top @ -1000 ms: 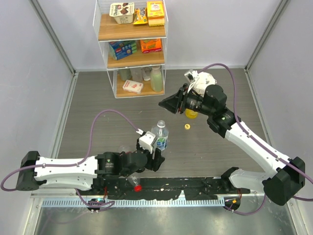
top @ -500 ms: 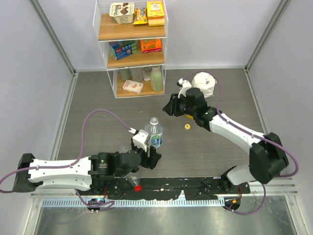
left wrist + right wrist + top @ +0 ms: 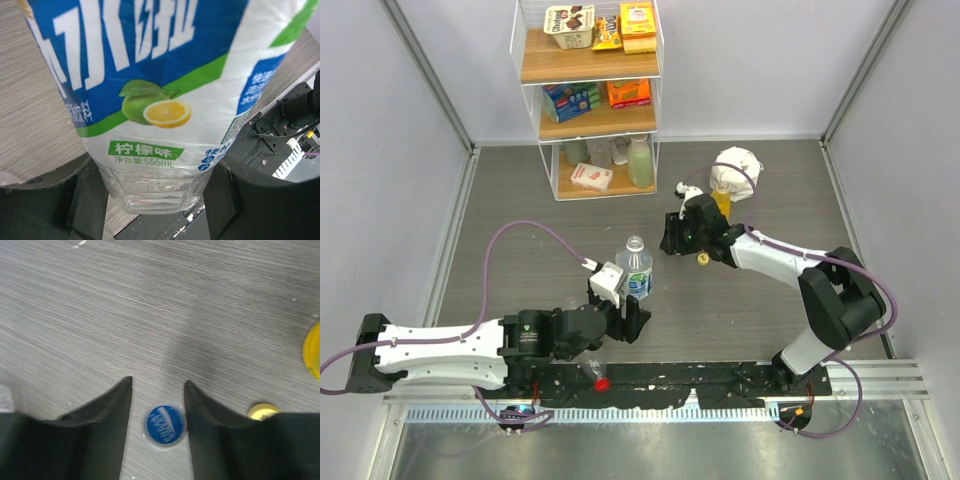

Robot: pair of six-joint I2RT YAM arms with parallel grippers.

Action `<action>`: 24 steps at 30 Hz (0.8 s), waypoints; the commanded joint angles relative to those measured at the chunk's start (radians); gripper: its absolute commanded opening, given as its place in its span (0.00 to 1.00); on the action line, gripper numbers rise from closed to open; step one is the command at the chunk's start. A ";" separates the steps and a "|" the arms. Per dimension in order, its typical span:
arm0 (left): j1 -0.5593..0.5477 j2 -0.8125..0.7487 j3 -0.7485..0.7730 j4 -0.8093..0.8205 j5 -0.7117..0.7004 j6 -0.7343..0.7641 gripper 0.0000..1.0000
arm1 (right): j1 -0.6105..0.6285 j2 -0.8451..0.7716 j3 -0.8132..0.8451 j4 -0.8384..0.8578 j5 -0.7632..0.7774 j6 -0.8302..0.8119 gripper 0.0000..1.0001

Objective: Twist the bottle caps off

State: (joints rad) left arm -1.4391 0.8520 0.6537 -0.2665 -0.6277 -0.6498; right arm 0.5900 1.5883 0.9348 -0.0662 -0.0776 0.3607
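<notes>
My left gripper [image 3: 625, 312] is shut on the clear lower part of the clear bottle with the blue label [image 3: 635, 271], which stands upright. In the left wrist view that bottle [image 3: 150, 100] fills the frame, with a dark finger [image 3: 92, 200] on each side of it. My right gripper [image 3: 669, 240] is low over the table, open. A white cap with a blue top [image 3: 165, 425] is in the air between its fingers, against the right finger [image 3: 210, 430], with a gap on the left. The yellow cap [image 3: 702, 259] [image 3: 264, 411] lies just right of it. The yellow bottle [image 3: 722, 205] stands behind. A red cap [image 3: 602, 382] lies by the arm bases.
A white wire shelf [image 3: 588, 95] with boxes and bottles stands at the back of the table. A crumpled white object [image 3: 735, 165] lies behind the yellow bottle. The black base rail [image 3: 670, 380] runs along the near edge.
My right arm has swung down from above the yellow bottle to just above the table beside the yellow cap. My left gripper with the blue-label bottle has shifted slightly left.
</notes>
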 commanded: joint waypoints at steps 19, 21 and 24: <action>0.000 -0.017 0.017 -0.022 -0.056 -0.027 0.00 | 0.007 -0.200 -0.017 0.042 -0.023 0.014 0.89; -0.001 -0.033 0.014 -0.034 -0.064 -0.034 0.00 | 0.007 -0.243 -0.021 0.043 -0.051 0.014 0.95; -0.001 -0.053 0.012 -0.066 -0.076 -0.050 0.00 | -0.002 -0.309 -0.021 0.049 -0.146 0.017 1.00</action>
State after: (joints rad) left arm -1.4391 0.8413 0.6537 -0.3145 -0.6537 -0.6693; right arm 0.5938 1.3781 0.9108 -0.0608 -0.1059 0.3717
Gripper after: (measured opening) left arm 0.659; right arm 0.977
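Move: The right hand has the blue cap between its fingertips, with the bare table spot for it about 5 cm below, some 2 cm back and 2 cm left. The yellow cap lies about 2 cm ahead and 9 cm to the right, also about 5 cm down; the yellow bottle stands some 10 cm ahead and 12 cm right. From the left hand, holding the open bottle, that table spot is about 18 cm ahead, 7 cm right and 16 cm below. The right fingers let go of the blue cap just above the table, spreading from less than half open to nearly full width while the hand all but stays in place. Then the hand climbs, gathering speed, about 7 cm up and away from the cap, its fingers tipping up some 10 degrees. The left hand keeps its grip on the open bottle. ##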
